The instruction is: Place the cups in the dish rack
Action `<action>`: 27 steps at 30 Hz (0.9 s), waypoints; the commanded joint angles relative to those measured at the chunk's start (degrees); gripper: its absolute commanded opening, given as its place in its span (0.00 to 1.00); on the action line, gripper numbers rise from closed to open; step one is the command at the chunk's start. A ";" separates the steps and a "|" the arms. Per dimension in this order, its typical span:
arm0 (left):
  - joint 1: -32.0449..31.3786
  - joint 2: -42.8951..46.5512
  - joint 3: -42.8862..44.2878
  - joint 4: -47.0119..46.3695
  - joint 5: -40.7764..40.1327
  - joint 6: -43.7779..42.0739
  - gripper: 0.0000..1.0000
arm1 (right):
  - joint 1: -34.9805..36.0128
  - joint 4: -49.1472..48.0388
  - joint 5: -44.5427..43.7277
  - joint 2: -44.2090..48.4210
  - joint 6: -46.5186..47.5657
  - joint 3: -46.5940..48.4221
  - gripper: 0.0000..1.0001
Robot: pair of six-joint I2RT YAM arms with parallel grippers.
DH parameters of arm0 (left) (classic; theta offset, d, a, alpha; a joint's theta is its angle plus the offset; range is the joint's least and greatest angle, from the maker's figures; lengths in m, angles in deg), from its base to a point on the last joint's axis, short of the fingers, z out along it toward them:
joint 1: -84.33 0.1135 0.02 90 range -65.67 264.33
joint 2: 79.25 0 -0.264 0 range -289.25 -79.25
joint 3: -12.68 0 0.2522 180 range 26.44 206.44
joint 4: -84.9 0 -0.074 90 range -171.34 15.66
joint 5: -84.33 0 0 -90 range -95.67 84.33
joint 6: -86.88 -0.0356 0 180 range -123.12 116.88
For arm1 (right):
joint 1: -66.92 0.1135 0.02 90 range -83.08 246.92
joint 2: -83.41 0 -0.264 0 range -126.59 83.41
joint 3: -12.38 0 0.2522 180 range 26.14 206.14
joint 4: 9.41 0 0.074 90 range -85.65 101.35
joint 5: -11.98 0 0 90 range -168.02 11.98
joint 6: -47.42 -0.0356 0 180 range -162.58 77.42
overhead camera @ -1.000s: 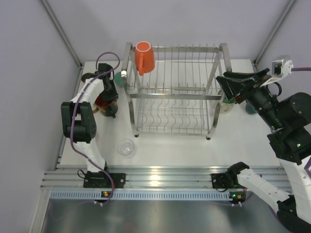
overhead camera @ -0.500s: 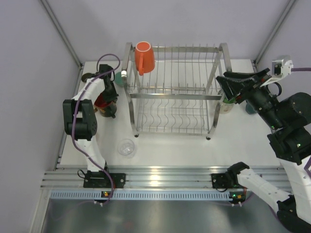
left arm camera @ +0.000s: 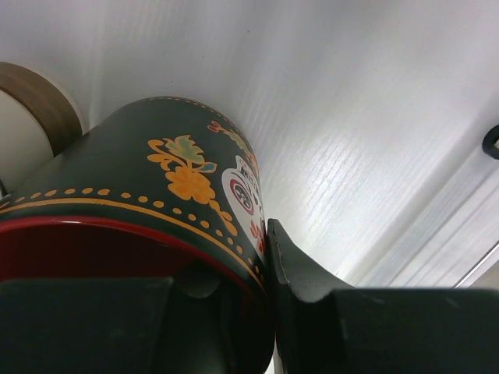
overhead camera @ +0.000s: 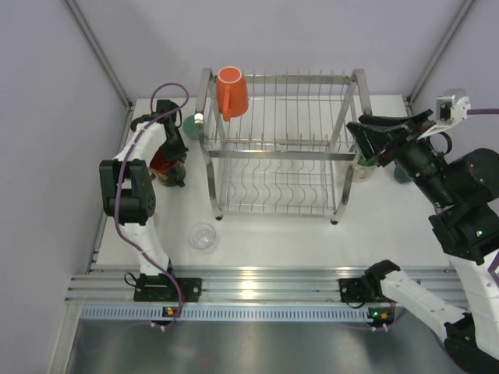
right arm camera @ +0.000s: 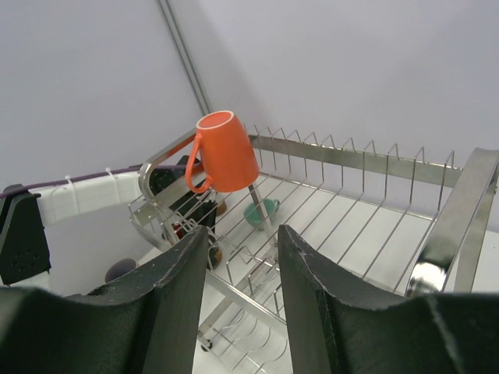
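Observation:
My left gripper (overhead camera: 171,158) (left arm camera: 261,261) is shut on the rim of the large black patterned cup (overhead camera: 164,164) (left arm camera: 148,195), one finger inside its red interior and one outside. This cup stands on the table left of the dish rack (overhead camera: 281,148) (right arm camera: 351,226). An orange cup (overhead camera: 232,89) (right arm camera: 226,152) hangs upside down on the rack's far left corner post. My right gripper (overhead camera: 363,135) (right arm camera: 242,234) hovers open and empty over the rack's right end.
A brown-rimmed paper cup (left arm camera: 35,109) stands right beside the black one. A teal cup (overhead camera: 189,123) (right arm camera: 261,212) sits behind the rack's left side, a clear cup (overhead camera: 203,236) in front. More cups (overhead camera: 363,169) stand right of the rack.
The left gripper's fingers have closed onto the black cup's rim, and the left arm has shifted slightly toward the far side. The right arm has not moved.

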 commanded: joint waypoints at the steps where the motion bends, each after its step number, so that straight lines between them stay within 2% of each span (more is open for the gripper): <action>1: 0.51 6.71 5.05 -0.20 -2.40 0.86 0.00 | -0.56 -1.49 0.11 0.24 0.27 0.60 0.42; 14: 0.60 11.46 7.87 0.06 -1.87 2.36 0.00 | -0.56 -0.87 0.11 0.15 0.27 0.60 0.42; 15: 2.08 11.81 8.65 0.06 -1.95 2.70 0.00 | -0.56 -0.79 0.11 0.15 0.27 0.60 0.42; 27: 2.97 20.25 16.92 -0.02 -5.82 3.68 0.00 | -0.47 -0.35 1.87 -1.26 -1.05 2.44 0.42</action>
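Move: Beside the orange mug, the free stretch of the dish rack's upper shelf lies some 27 cm right of the left hand, 4 cm ahead and 16 cm above; the orange mug is about 17 cm right, 5 ahead, 19 up. The teal cup sits 4 cm right, 12 ahead and 5 below, the tan-based cup 10 cm left, 2 back and 4 below. From the right hand that free stretch is 25 cm ahead, 15 left and 26 below. Lifting the dark green mug with the red inside, the left hand goes almost straight up, about 16 cm and fastest at the end, edging some 2 cm forward and 3 cm left late on. Its fingers keep their pinch across the rim, one inside the mug, while the wrist swings them outward by roughly 20 degrees and turns slightly counter-clockwise. ##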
